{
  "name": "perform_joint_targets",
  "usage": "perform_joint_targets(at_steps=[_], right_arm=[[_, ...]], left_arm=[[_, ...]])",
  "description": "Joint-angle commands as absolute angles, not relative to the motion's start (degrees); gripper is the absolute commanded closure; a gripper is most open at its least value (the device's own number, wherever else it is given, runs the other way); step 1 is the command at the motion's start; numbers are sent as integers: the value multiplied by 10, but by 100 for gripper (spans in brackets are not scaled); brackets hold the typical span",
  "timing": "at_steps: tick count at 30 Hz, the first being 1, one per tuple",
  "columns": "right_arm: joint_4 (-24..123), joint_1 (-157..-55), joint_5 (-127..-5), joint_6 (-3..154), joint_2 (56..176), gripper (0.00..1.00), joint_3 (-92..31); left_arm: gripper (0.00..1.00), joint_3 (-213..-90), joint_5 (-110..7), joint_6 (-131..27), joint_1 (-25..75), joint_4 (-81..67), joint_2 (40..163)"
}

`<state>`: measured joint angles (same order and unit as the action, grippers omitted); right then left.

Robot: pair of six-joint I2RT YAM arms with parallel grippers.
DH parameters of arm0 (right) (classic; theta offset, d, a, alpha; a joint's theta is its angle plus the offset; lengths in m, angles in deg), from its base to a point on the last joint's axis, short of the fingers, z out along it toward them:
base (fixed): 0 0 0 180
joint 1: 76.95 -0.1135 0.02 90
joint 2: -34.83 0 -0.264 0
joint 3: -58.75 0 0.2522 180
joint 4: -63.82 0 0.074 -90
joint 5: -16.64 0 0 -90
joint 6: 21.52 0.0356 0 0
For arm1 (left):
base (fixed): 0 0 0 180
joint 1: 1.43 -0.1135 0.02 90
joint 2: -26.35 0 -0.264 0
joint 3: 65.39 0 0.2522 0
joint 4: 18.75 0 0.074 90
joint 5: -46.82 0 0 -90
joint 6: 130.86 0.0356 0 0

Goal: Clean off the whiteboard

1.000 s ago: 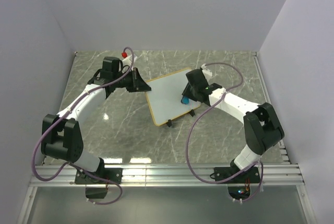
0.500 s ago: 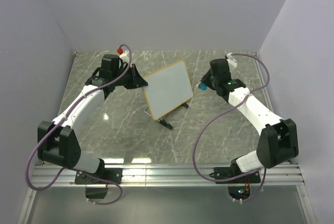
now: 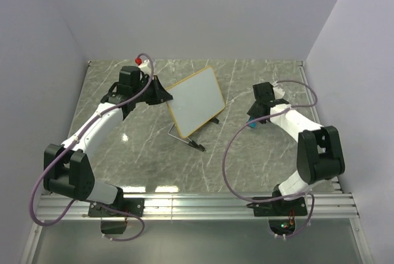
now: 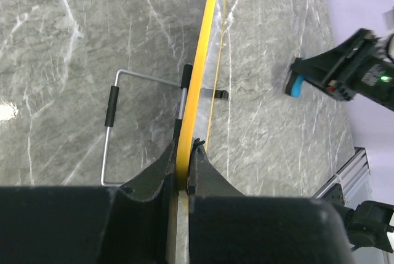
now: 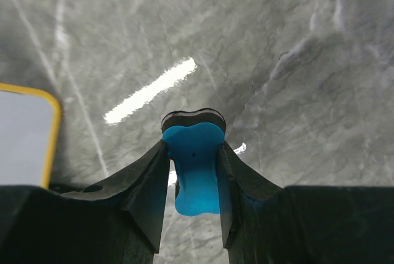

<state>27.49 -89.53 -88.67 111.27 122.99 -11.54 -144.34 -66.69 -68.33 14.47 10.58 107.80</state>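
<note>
The whiteboard point(image 3: 198, 99) has a thin tan frame and a blank white face, and it stands tilted up near the table's middle. My left gripper point(image 3: 165, 96) is shut on its left edge; in the left wrist view the yellow frame edge point(image 4: 196, 85) runs up from between the jaws. Its wire stand point(image 4: 111, 107) hangs below it. My right gripper point(image 3: 252, 122) is shut on the small blue eraser point(image 5: 196, 165), low over the table to the right of the board and apart from it. The eraser also shows in the left wrist view point(image 4: 296, 84).
The grey marble table point(image 3: 141, 147) is bounded by white walls on three sides. An aluminium rail point(image 3: 197, 205) runs along the near edge. A corner of the board point(image 5: 28, 135) shows at the left of the right wrist view.
My right gripper has left the board's face with the eraser and swung right and then down toward the table. My left gripper has tilted the board up more steeply.
</note>
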Motion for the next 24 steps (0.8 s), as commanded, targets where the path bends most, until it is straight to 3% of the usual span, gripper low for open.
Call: perform_joint_targets(at_steps=[1,3,6,8,12,24], right_arm=[[289,-893,-854,1094,1267,100,-117],[295,-893,-842,1083,1281,89,-116],[295,-891,-835,1084,1294,36,-110],[298,-889,-829,1083,1295,36,-105],[291,-889,-822,1088,1290,22,-113],[240,-890,-791,1101,1248,21,-149]], left_arm=[[100,-1417,-583,-659,140,114,1074],[100,-1405,-575,-664,141,107,1071],[100,-1392,-557,-664,145,107,1062],[100,-1380,-546,-668,147,105,1049],[100,-1365,-532,-678,152,107,1027],[100,-1298,-410,-749,223,118,935]])
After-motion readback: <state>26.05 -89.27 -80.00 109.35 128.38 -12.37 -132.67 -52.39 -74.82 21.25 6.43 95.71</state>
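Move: The right hand still grips the eraser; the bare table spot for it lies about 6 cm below, 1 cm back and 1 cm left. From this hand the tilted whiteboard's middle is some 23 cm left and 5 cm ahead, its nearer stand foot 17 cm left and 2 cm ahead. The left hand still pinches the board's corner, the board's middle about 13 cm right, 5 cm ahead and 10 cm lower. Straight down goes the right hand, about 4.5 cm with a small drift left, tipping its fingers more steeply down as it brings the eraser onto the table; the fingers open wide and let go, then it lifts slightly. The left hand keeps its pinch on the board's corner, dips 1 cm, then draws back roughly 3.5 cm, turning slightly counter-clockwise. ##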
